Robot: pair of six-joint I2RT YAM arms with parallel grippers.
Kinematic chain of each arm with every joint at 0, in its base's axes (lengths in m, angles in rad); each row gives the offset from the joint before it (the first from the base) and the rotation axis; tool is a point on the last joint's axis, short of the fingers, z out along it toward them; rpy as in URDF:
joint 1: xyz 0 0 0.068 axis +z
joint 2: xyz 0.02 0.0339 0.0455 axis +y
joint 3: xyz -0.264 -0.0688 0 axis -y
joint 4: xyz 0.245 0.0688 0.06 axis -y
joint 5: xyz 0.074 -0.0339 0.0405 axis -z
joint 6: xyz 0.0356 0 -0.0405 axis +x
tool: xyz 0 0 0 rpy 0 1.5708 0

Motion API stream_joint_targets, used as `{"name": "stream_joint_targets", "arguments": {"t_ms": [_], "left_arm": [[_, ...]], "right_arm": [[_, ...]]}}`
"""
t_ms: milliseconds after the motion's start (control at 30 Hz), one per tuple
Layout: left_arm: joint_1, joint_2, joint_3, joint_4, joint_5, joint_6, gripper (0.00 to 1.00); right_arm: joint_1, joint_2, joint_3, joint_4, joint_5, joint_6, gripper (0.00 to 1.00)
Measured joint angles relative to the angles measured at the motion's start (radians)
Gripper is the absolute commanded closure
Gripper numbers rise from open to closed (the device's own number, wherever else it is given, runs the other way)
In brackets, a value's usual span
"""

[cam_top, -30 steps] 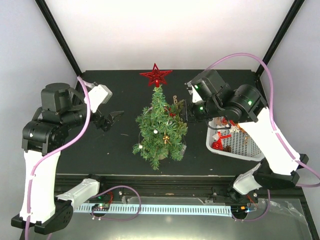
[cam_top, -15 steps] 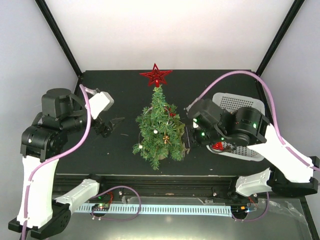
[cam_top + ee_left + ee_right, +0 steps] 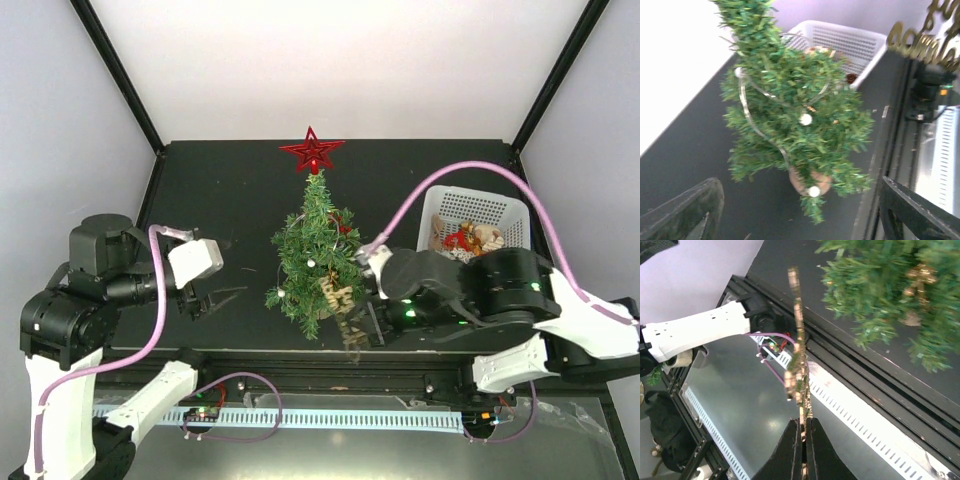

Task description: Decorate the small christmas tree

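Note:
The small christmas tree (image 3: pixel 315 265) stands mid-table with a red star (image 3: pixel 312 152) on top, a silver ribbon and small balls. In the left wrist view the tree (image 3: pixel 795 115) fills the middle, and its brown base (image 3: pixel 801 182) shows. My left gripper (image 3: pixel 218 298) hangs open and empty, well to the tree's left. My right gripper (image 3: pixel 362 320) is held high at the tree's near right, shut on a flat gold glitter lettering ornament (image 3: pixel 336 296). The right wrist view shows this ornament (image 3: pixel 799 360) edge-on, rising from the closed fingers (image 3: pixel 790 450).
A white basket (image 3: pixel 497 209) with more decorations stands at the right behind my right arm; the left wrist view has the basket (image 3: pixel 840 40) beyond the tree. The table's near edge rail (image 3: pixel 300 368) runs just under the right gripper.
My right arm swung from the tree's upper right to its near side, carrying the gold ornament and uncovering the basket. My left arm drew back toward the near left.

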Motion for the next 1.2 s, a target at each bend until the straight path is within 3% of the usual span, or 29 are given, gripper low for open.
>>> {"name": "stream_joint_targets", "arguments": {"t_ms": [367,633,967,1133,1200], "left_arm": [[-0.028,0.054,0.011,-0.079,0.241,0.023,0.30],[-0.056,0.055,-0.014,-0.127,0.314,0.066,0.45],[-0.077,0.080,-0.023,-0.147,0.366,0.075,0.55],[-0.080,0.088,-0.035,-0.157,0.384,0.082,0.77],[-0.089,0.087,-0.043,-0.164,0.389,0.084,0.78]], "right_arm": [[0.022,0.314,0.224,0.038,-0.089,-0.178,0.99],[0.022,0.317,0.285,0.039,-0.121,-0.233,0.99],[0.022,0.353,0.303,0.041,-0.147,-0.270,0.99],[0.022,0.384,0.323,0.042,-0.159,-0.285,0.99],[0.022,0.387,0.326,0.042,-0.163,-0.287,0.99]]}}
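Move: To the left hand's right, about 18 cm off, 5 cm back and slightly lower, is the gold lettering sign, already pinched in the right fingers. From the right hand, the left fingers it is taken to are some 20 cm to the left and 5 cm ahead at nearly the same height. The tree's middle is about 7 cm ahead and 14 cm right of the left hand, 12 cm ahead and 6 cm left of the right hand, some 14 cm below both. Bringing the gold sign across behind the tree, the right hand keeps its pinch and goes about 11 cm left, fast at first, turning some 20 degrees counter-clockwise. The left hand draws back about 5 cm and 4 cm to the right to meet it, swings clockwise roughly 25 degrees, and closes from wide open to about a quarter around the sign's near end. ##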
